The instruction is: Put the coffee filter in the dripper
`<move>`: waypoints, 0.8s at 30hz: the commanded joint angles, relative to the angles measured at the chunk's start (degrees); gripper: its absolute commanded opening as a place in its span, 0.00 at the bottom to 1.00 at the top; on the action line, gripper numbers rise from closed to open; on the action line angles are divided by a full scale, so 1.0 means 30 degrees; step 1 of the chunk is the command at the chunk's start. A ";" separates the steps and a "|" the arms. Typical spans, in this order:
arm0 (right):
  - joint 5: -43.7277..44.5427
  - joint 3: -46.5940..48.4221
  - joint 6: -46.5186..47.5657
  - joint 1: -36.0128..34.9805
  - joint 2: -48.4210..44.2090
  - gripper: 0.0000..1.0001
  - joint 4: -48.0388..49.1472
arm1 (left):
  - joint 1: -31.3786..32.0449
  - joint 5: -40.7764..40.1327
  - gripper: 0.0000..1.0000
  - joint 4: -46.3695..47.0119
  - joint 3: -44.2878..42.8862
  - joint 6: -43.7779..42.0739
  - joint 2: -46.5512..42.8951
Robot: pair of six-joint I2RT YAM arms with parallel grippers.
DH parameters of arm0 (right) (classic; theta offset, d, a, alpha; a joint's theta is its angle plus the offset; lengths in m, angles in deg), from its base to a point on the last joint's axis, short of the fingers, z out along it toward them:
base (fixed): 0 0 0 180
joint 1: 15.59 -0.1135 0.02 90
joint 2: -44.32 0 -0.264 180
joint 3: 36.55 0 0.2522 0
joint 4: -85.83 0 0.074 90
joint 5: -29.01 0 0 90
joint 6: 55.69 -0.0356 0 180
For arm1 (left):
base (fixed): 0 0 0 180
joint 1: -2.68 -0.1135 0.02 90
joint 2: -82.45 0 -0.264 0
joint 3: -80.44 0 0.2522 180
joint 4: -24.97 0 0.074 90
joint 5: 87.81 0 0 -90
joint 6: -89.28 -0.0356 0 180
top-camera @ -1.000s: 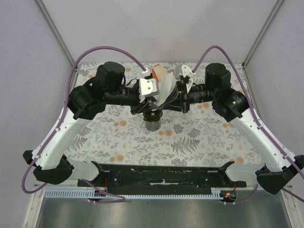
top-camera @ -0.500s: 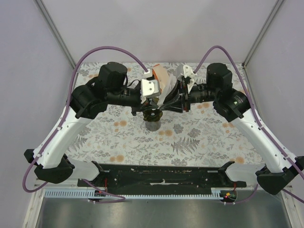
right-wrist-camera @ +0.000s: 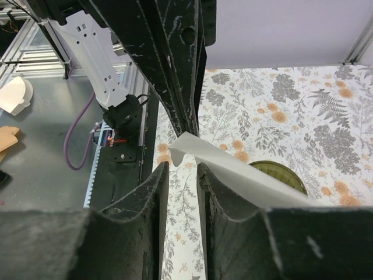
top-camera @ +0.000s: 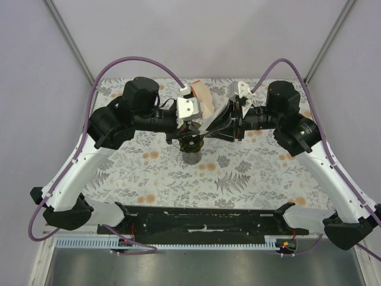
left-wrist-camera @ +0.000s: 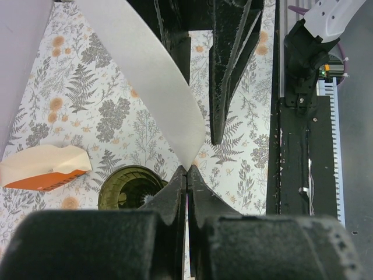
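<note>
The coffee filter (left-wrist-camera: pixel 145 76), a thin white paper sheet, hangs in the air with its lower tip pinched between the jaws of my left gripper (left-wrist-camera: pixel 187 169), which is shut on it. The dark green dripper (left-wrist-camera: pixel 131 188) stands just below and to the left of that grip, on its grey cup (top-camera: pixel 191 156). My right gripper (right-wrist-camera: pixel 182 166) is open. The coffee filter (right-wrist-camera: pixel 233 169) passes just beyond its tips and over its right finger, and bare tablecloth shows through the gap between the jaws. In the top view both grippers meet above the dripper (top-camera: pixel 191 145).
An orange-and-cream filter pack (left-wrist-camera: pixel 46 169) lies on the floral cloth behind the dripper, and shows in the top view as the pack (top-camera: pixel 201 95). The black base plate (top-camera: pixel 202 220) runs along the near edge. Loose paper cones (right-wrist-camera: pixel 14 93) lie on the grey metal shelf beyond it.
My left gripper has closed on the filter's tip. My right gripper has opened, let the filter go and drawn back to the right.
</note>
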 commanded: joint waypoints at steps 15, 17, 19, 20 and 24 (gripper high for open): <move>-0.0665 0.0634 -0.1278 0.0005 0.0540 0.21 0.1585 | 0.0107 0.0446 0.02 0.0562 -0.0126 0.0822 -0.0131; -0.0900 0.0605 -0.1337 0.0005 0.0540 0.21 0.1673 | 0.0107 0.0446 0.02 0.0591 -0.0126 0.0821 -0.0160; -0.1163 0.0605 -0.1366 0.0005 0.0511 0.20 0.1790 | 0.0107 0.0446 0.02 0.0591 -0.0126 0.0821 -0.0131; -0.1280 0.0576 -0.1396 0.0005 0.0540 0.17 0.1935 | 0.0107 0.0446 0.02 0.0591 -0.0126 0.0792 -0.0131; -0.1662 0.0313 -0.1600 0.0005 0.0394 0.00 0.2404 | 0.0078 0.0358 0.02 0.0562 -0.0184 0.0821 -0.0043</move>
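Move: The filter's lower corner is pinched in the left fingers, and its edge lies at the open right fingertips. Its middle is roughly 5 cm ahead of the right hand, 2 cm to its right and about level; from the left hand, about 5 cm ahead and 5 cm right. From the right hand, the dripper on its glass jug stands some 10 cm ahead, 6 cm left and 28 cm below, and the orange bag about 32 cm ahead, 2 cm left and 38 cm below. Right hand, drifting under 1 cm left, shuts its fingers at the filter's edge; left keeps its corner pinch. ##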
